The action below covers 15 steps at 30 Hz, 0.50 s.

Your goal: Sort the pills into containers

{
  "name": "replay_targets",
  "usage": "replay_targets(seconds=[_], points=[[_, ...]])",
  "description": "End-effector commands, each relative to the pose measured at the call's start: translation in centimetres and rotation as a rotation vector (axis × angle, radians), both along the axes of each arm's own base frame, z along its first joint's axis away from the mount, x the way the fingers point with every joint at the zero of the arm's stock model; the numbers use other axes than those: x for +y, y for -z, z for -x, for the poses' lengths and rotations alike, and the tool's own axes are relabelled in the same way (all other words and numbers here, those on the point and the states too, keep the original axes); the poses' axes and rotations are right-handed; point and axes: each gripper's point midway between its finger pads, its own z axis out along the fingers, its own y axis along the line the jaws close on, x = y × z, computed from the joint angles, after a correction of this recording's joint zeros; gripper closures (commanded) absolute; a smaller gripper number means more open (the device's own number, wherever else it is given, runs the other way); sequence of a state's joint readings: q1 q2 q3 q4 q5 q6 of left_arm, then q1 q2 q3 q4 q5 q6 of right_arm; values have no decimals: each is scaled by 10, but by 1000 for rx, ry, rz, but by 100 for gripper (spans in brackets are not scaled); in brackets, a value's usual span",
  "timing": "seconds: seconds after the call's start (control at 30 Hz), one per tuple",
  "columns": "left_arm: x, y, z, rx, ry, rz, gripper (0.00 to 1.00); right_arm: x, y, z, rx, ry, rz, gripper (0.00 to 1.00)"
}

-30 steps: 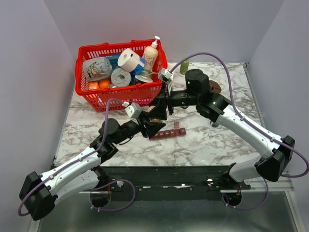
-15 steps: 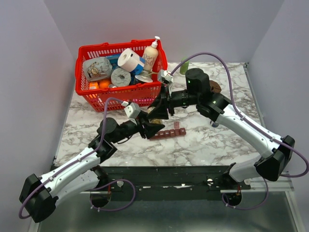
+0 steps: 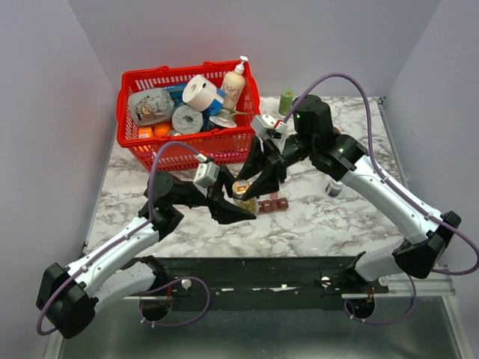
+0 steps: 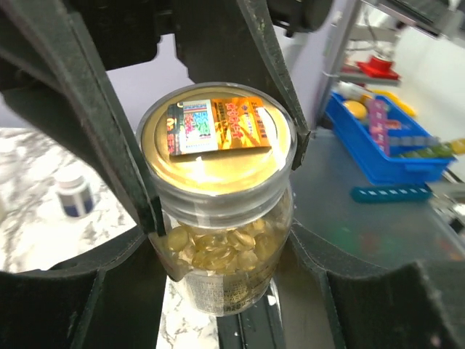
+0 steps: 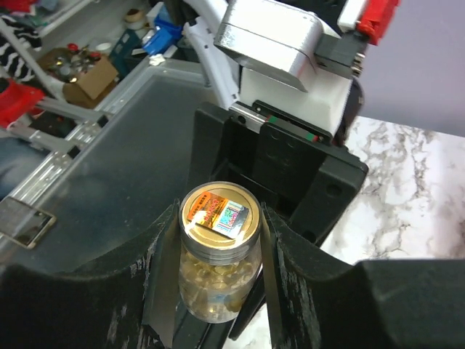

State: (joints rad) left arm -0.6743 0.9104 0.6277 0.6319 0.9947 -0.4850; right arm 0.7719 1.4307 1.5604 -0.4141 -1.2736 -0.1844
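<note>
A small clear yellowish bottle (image 3: 241, 188) is held in the air between both grippers, over the left end of the maroon-brown compartment strip (image 3: 272, 203). The amber pills (image 4: 218, 247) fill the bottle, also seen in the right wrist view (image 5: 214, 280). Its mouth carries a gold seal with a sticker (image 4: 218, 127). My left gripper (image 4: 221, 243) is shut on the bottle's body. My right gripper (image 5: 218, 222) is shut on its neck from the other side. They show in the top view as left (image 3: 233, 205) and right (image 3: 253, 184).
A red basket (image 3: 187, 144) of groceries stands at the back left. A green cap (image 3: 286, 102) stands at the back centre. A dark white-capped bottle (image 3: 334, 188) sits under the right forearm, also in the left wrist view (image 4: 75, 193).
Both grippers have moved toward the near edge and turned. The bottle, hidden between them before, now shows from above.
</note>
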Motion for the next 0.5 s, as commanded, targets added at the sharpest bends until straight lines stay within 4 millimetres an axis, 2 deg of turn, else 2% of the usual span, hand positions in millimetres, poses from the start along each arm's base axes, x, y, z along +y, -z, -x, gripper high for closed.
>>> replay_targets(seconds=[0.0,0.03,0.07,0.1,0.13,0.17,0.2,0.23,0.27,0.3,0.33,0.4,0.43,0.47], points=[[-1,1,20,23,178,-50,100,-15,-9,37,-3,-227,-72,80],[-2,-2,16,21,160,-52,100,-14,-7,34,-3,-204,-63,75],[-4,-3,7,-35,111,-43,100,-14,-7,33,3,-181,-50,61],[-5,8,1,11,74,-92,100,-13,-8,31,5,-154,-41,50],[-6,6,-5,-15,34,-98,100,-12,-8,24,3,-106,-31,40],[-4,7,-11,-62,-8,-104,100,-14,-12,21,12,-60,-18,24],[-4,14,-25,-36,-96,-134,100,-13,-15,15,10,-9,-11,19],[-2,15,-31,-39,-142,-147,100,-14,-17,1,-3,80,-5,17],[1,15,-36,-50,-190,-151,100,-18,-26,-3,-3,134,-6,13],[5,21,-51,-45,-281,-178,100,-21,-27,-10,6,193,8,11],[7,23,-56,-45,-321,-187,100,-23,-27,-29,-3,313,26,10],[14,25,-67,-42,-403,-201,100,-30,-28,-40,-22,427,50,10],[18,25,-77,-37,-472,-209,100,-32,-25,-55,-34,522,66,10],[20,26,-82,-35,-502,-215,100,-35,-23,-61,-16,582,79,10]])
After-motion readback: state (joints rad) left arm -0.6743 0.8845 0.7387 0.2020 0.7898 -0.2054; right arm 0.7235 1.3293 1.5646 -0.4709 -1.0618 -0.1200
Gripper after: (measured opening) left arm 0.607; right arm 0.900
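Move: Between the left fingers sits the pill jar, its middle within about 1 cm of that hand point; the right hand grips the jar up at its lid, so the jar's middle is roughly 4 cm below that hand. From the left hand, the brown pill box lies about 12 cm ahead and 4 cm right, the white bottle some 20 cm ahead and 28 cm right, both roughly 28 cm lower. Opening wide, the right fingers let go of the jar's lid, then that hand draws off forward, to the right and upward, about 3.5 cm in all, turning some 15 degrees clockwise. The left hand keeps its grip on the jar's body and, after a brief hold, swings forward about 4 cm while sinking nearly 2, turning counter-clockwise and tipping its fingers a little down. ##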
